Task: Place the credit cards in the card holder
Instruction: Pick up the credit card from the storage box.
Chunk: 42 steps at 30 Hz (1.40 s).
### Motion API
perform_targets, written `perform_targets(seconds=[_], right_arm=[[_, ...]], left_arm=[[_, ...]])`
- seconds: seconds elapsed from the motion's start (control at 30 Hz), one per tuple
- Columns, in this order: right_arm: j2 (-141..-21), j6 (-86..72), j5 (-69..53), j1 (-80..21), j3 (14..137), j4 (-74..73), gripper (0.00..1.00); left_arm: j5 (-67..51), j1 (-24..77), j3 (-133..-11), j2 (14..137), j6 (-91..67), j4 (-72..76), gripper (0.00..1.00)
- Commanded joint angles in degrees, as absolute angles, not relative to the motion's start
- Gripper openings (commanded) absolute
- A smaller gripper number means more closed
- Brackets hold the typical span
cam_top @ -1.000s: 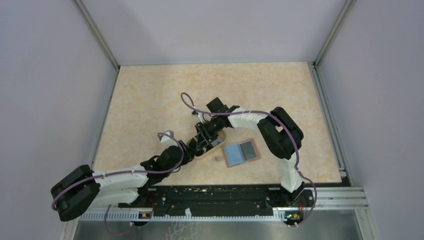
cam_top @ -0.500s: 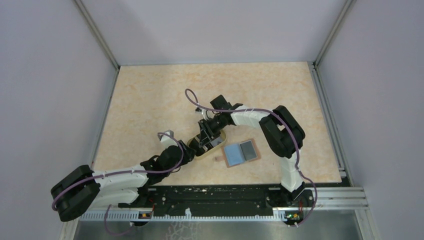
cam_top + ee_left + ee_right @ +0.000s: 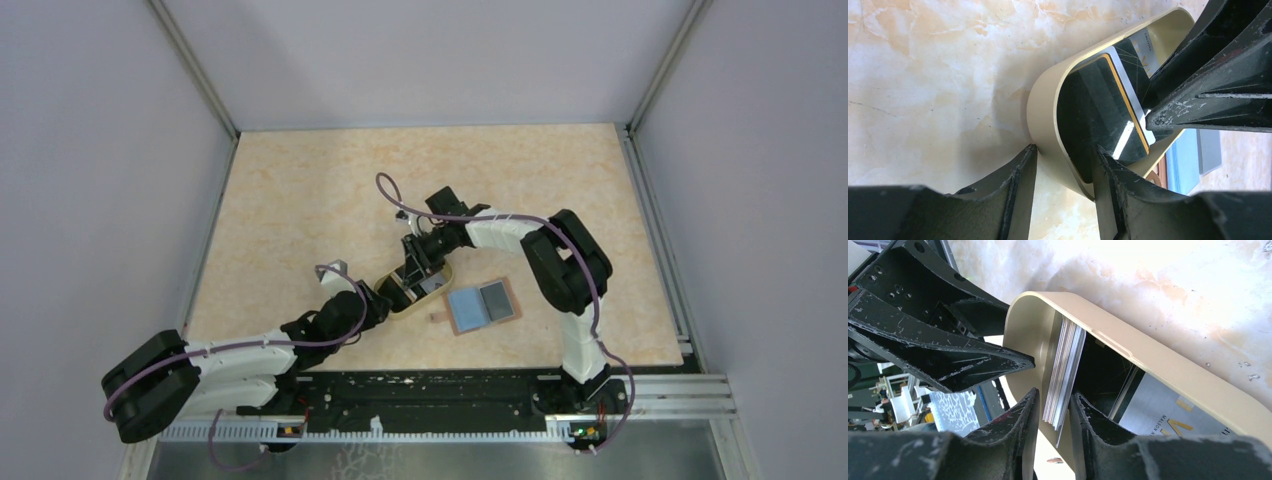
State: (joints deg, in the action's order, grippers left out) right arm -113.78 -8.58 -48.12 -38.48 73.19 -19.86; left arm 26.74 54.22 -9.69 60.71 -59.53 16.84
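Observation:
The credit cards [image 3: 1065, 365] stand on edge as a stack inside an oval tan dish [image 3: 1168, 370]; more black cards [image 3: 1098, 100] lie flat in it. My right gripper [image 3: 1055, 393] reaches into the dish with one finger on each side of the stack. It stands narrowly open, a thin gap showing on the left. My left gripper [image 3: 1064, 148] is shut on the dish wall [image 3: 1048, 110], one finger outside and one inside. The card holder [image 3: 480, 307] lies open to the right of the dish, its light blue inside up, with a grey card on its right half.
The dish [image 3: 437, 285] sits at the table's near middle, where both arms meet. The right gripper's fingers [image 3: 1208, 100] crowd the right of the left wrist view. A metal rail [image 3: 660, 390] runs along the near edge, and grey walls enclose the table.
The right gripper's jaws have narrowed round the card stack, and its wrist has shifted slightly. The left gripper and the dish have stayed put.

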Motion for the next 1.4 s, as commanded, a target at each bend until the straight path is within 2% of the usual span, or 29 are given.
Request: perform_targets(seconds=[0.0,0.43,0.73,0.97,1.23,1.37], right_arm=[[-111.9,-8.2,-50.0,-37.4,74.4,-19.0,0.27],[-111.3,-8.2,-50.1,-36.4,74.1,-19.1,0.16],[-110.9,-7.2,-48.5,-36.1,74.1,-19.5,0.00],[-106.5,-3.1,-40.7,-35.9,73.6,-20.4,0.00],[-99.9,4.6,-38.9,-33.9,74.0,-23.9,0.00],[-96.0,9.8,-47.3,-30.4,74.1,-26.7,0.00]], left_arm=[[26.5,53.9,-9.8,60.3,-60.1,19.6,0.50],[26.5,53.9,-9.7,60.1,-60.1,19.7,0.50],[26.5,53.9,-9.7,60.1,-60.1,19.8,0.50],[26.2,53.9,-9.4,59.3,-59.5,20.2,0.51],[22.6,53.9,-9.2,49.6,-50.8,21.8,0.65],[18.1,53.9,-8.8,40.3,-47.1,21.0,0.76]])
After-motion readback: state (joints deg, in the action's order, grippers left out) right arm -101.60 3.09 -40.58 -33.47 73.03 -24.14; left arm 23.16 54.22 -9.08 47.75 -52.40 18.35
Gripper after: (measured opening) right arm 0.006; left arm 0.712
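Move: In the storage box, the black credit card stands in the row of cards, its upper edge between the right hand's half-open fingers, its middle about 1 cm ahead, 1 cm to the right and 2 cm below. The box's middle is level with that hand, 1 cm right and 3 cm down; the card holder lies roughly 15 cm right, 4 cm back and 5 cm lower. From the left hand, whose fingers straddle the box's near-left rim, the card is some 5 cm ahead and 8 cm right. Creeping about 1 cm forward and right along the row of cards, the right hand shuts its fingers and pinches the black card, then draws it up some 6 cm while carrying it farther forward and right, tipping about 20 degrees so the fingertips swing outward. Late on, the left hand spreads its fingers wider and rises about 6 cm off the box's rim, tilting slightly up. ##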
